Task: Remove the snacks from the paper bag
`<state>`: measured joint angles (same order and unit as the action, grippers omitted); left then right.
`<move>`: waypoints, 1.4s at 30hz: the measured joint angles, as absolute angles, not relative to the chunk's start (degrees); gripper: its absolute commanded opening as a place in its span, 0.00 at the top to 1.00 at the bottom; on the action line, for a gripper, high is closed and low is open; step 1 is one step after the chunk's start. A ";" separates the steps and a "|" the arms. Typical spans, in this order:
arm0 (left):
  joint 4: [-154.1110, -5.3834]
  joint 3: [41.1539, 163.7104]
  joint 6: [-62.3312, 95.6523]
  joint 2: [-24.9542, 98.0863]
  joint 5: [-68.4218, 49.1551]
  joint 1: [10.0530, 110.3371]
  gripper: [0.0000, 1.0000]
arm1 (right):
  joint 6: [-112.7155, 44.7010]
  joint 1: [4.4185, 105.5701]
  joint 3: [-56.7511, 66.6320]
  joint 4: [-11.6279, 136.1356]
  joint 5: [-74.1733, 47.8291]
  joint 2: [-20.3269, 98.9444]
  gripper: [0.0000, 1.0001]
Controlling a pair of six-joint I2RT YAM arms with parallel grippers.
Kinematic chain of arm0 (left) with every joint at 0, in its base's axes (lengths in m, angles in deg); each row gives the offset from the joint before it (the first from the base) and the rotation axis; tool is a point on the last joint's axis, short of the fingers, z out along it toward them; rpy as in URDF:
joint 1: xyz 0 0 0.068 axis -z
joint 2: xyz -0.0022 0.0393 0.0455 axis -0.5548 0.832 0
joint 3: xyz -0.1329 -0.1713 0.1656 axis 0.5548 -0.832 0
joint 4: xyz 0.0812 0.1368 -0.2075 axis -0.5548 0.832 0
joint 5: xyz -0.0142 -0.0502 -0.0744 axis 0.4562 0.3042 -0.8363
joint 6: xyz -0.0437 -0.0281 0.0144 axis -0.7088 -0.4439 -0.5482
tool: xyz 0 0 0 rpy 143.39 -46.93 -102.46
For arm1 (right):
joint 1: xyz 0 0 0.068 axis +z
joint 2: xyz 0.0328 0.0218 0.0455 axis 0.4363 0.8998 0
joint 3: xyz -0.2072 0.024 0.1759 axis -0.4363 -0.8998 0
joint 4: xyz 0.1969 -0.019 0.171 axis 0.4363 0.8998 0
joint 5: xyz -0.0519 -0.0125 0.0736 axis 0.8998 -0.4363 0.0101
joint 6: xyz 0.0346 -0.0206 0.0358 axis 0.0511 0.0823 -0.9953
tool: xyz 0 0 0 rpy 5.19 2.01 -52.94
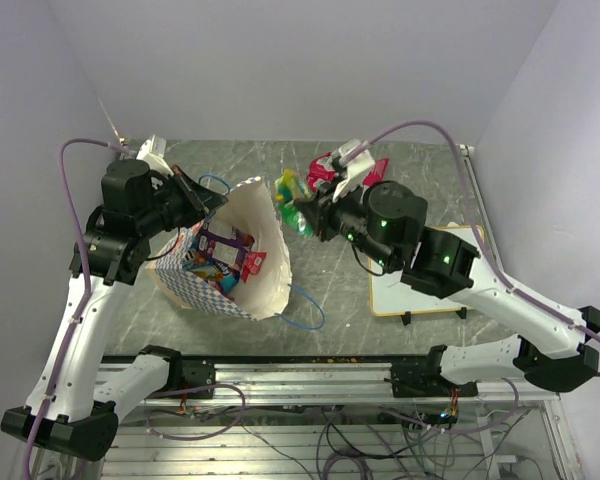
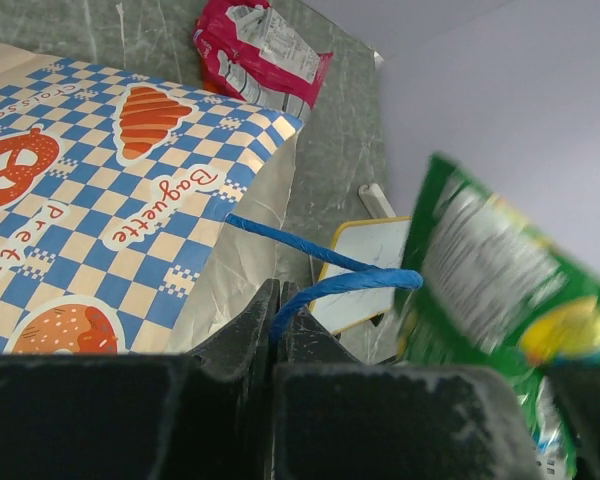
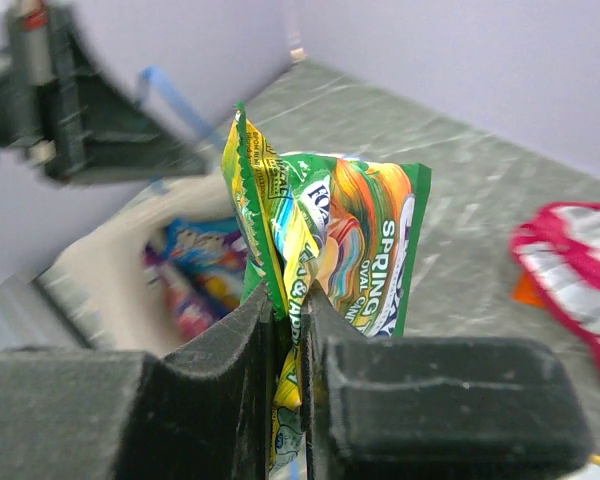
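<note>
The paper bag (image 1: 265, 265) leans on the table with its mouth open toward the right; its checkered band (image 2: 130, 170) fills the left part of the left wrist view. My left gripper (image 1: 202, 200) is shut on the bag's blue string handle (image 2: 320, 285) at the rim. Blue and purple snacks (image 1: 220, 260) lie inside the bag (image 3: 90, 270). My right gripper (image 3: 290, 300) is shut on a green-yellow packet (image 3: 350, 240), held in the air just right of the bag's mouth (image 1: 292, 195). A red-and-white packet (image 1: 330, 170) lies on the table behind it.
A white framed writing board (image 1: 420, 290) lies on the table under the right arm. The bag's other blue string handle (image 1: 305, 312) trails on the table in front of the bag. Walls close the table at the back and sides.
</note>
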<state>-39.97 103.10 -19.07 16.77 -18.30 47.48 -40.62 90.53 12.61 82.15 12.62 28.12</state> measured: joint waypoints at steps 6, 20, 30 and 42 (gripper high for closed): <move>-39.82 103.08 -17.45 16.60 -18.37 47.48 0.93 | -36.47 81.50 19.46 85.69 23.44 31.79 1.00; -37.39 105.22 -13.17 16.73 -19.96 47.48 0.93 | -31.99 62.25 36.53 93.49 33.21 59.68 1.00; -34.05 112.22 -8.99 18.87 -20.35 47.48 0.93 | -24.47 58.42 42.32 92.79 36.99 74.19 1.00; -33.98 110.62 -8.29 20.97 -23.02 47.48 0.93 | -20.30 57.70 48.39 90.50 40.47 87.54 1.00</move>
<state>-33.98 110.62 -8.29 20.97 -23.02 47.48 -20.30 57.70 48.39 90.50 40.47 87.54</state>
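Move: The green snack bag is already pinched in the right hand. The red snack bag it is taken to lies about 35 cm ahead of that hand, 10 cm to its right and 37 cm below. The paper bag's middle is some 8 cm ahead, 19 cm left and 30 cm down, the whiteboard 11 cm ahead, 31 cm right and 38 cm down. From the left hand the red bag is roughly 30 cm ahead, 32 cm right and 33 cm below. Forward and to the right in a quick sweep, nearly level at first, then sinking steadily, the right hand carries the green snack bag away from the paper bag to above the red bag's right side, some 33 cm out and 22 cm down. Its wrist turns clockwise and rolls left side down, about 50 degrees each, fingers shut. The left hand keeps hold of the blue handle, bobbing up about 3 cm and mostly back. ##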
